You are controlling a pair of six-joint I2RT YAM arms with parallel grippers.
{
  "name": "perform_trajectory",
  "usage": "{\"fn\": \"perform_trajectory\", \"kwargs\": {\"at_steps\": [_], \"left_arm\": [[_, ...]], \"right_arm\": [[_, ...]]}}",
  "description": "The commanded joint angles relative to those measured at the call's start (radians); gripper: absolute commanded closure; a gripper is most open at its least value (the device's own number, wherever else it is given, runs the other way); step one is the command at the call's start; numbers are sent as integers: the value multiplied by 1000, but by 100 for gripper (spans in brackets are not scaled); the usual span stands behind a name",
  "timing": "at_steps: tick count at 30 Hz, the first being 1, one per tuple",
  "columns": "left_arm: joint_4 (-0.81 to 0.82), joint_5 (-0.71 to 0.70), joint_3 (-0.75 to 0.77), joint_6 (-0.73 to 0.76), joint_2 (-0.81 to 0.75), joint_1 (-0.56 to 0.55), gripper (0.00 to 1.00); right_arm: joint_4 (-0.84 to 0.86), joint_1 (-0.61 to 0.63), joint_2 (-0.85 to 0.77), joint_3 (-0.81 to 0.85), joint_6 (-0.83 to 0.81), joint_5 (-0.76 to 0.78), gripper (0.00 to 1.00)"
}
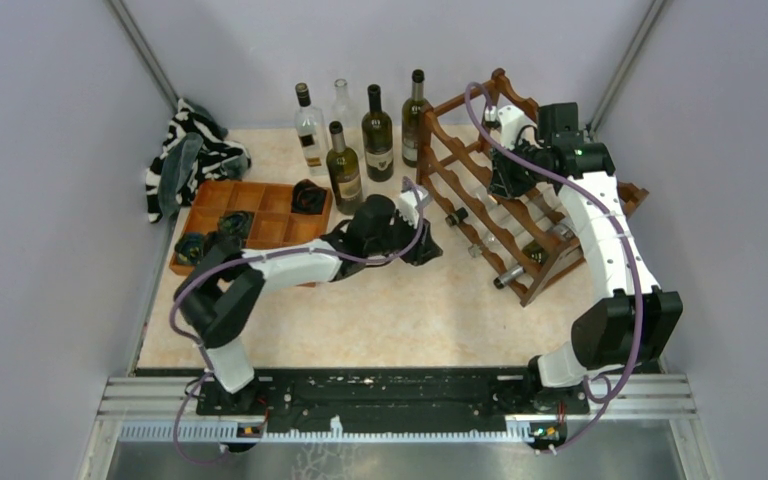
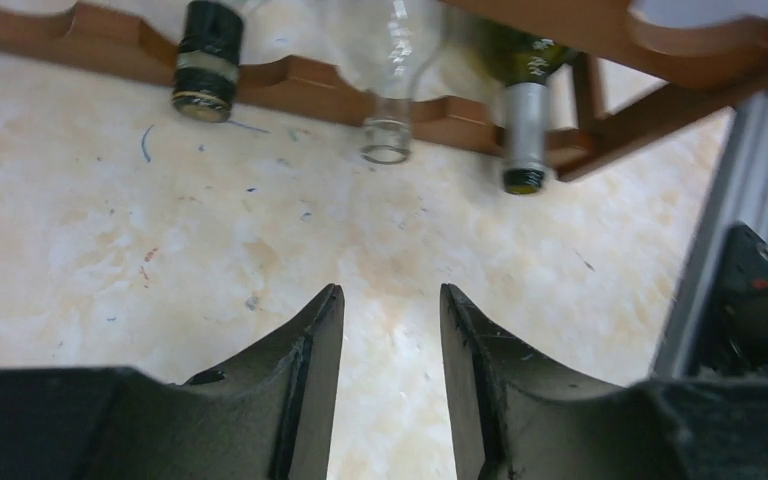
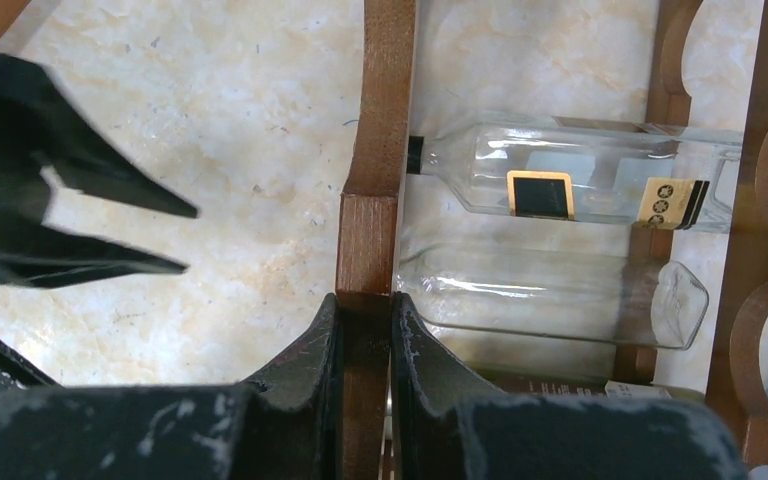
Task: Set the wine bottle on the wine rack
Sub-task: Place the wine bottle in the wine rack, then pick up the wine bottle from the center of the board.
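The dark reddish-brown wine rack point(image 1: 457, 103) stands at the right of the table. Three wine bottles lie in its lower tiers, necks point(image 1: 480, 248) pointing to the left. In the left wrist view these necks are a dark one point(image 2: 205, 70), a clear one point(image 2: 388, 130) and a green one with silver foil point(image 2: 523, 130). My left gripper point(image 1: 426, 248) point(image 2: 390, 300) hovers low over the table just left of the rack, open, nothing between its fingers. My right gripper point(image 1: 498, 185) point(image 3: 365, 305) is shut on a level wooden rail point(image 3: 370, 220) of the rack, beside two clear bottles point(image 3: 580, 175) point(image 3: 560, 295).
Several more bottles point(image 1: 377, 130) stand upright at the back of the table, left of the rack. An orange-brown compartment tray point(image 1: 260, 200) with dark small objects lies at the left, under the left arm. A black-and-white striped cloth point(image 1: 185, 155) lies at the far left.
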Motion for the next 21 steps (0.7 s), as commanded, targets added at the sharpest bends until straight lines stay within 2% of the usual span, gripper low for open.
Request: {"fn": "perform_trajectory", "kwargs": {"at_steps": [1, 7, 13, 16, 20, 21], "left_arm": [[27, 131, -103, 79, -182, 0, 52], [-54, 121, -151, 140, -422, 16, 38], [-81, 169, -163, 124, -554, 92, 26], [-89, 189, -170, 92, -602, 151, 21], [-95, 207, -172, 23, -659, 249, 3], [-98, 208, -170, 9, -671, 273, 1]], "right_arm": [[-1, 12, -43, 52, -33, -37, 91], [-50, 0, -47, 101, -132, 16, 88], [-96, -10, -47, 136, -171, 12, 86], [-103, -9, -47, 139, -164, 6, 71], [-98, -10, -51, 159, -138, -5, 49], [-99, -10, -49, 176, -132, -13, 45]]}}
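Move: The nearest wine bottle, front of the standing group, is about 19 cm ahead of my left hand, 17 cm left and slightly higher. The middle green bottle stands some 7 cm beyond it and 6 cm to its right. The cap of the racked bottle is about 11 cm ahead of my left hand, 6 cm right, 7 cm below. My right hand is already shut on the rack's upper rail; from it, that wine bottle lies roughly 14 cm ahead, 35 cm left. I lift my empty left hand about 19 cm and swing it some 11 cm left, away from the racked bottle's cap, easing back a little first, while the fingers tip up about 20 degrees and spread nearly wide. My right hand draws the gripped rail back and right a centimetre or two with a slight counter-clockwise twist, then opens around it and starts to rise. ##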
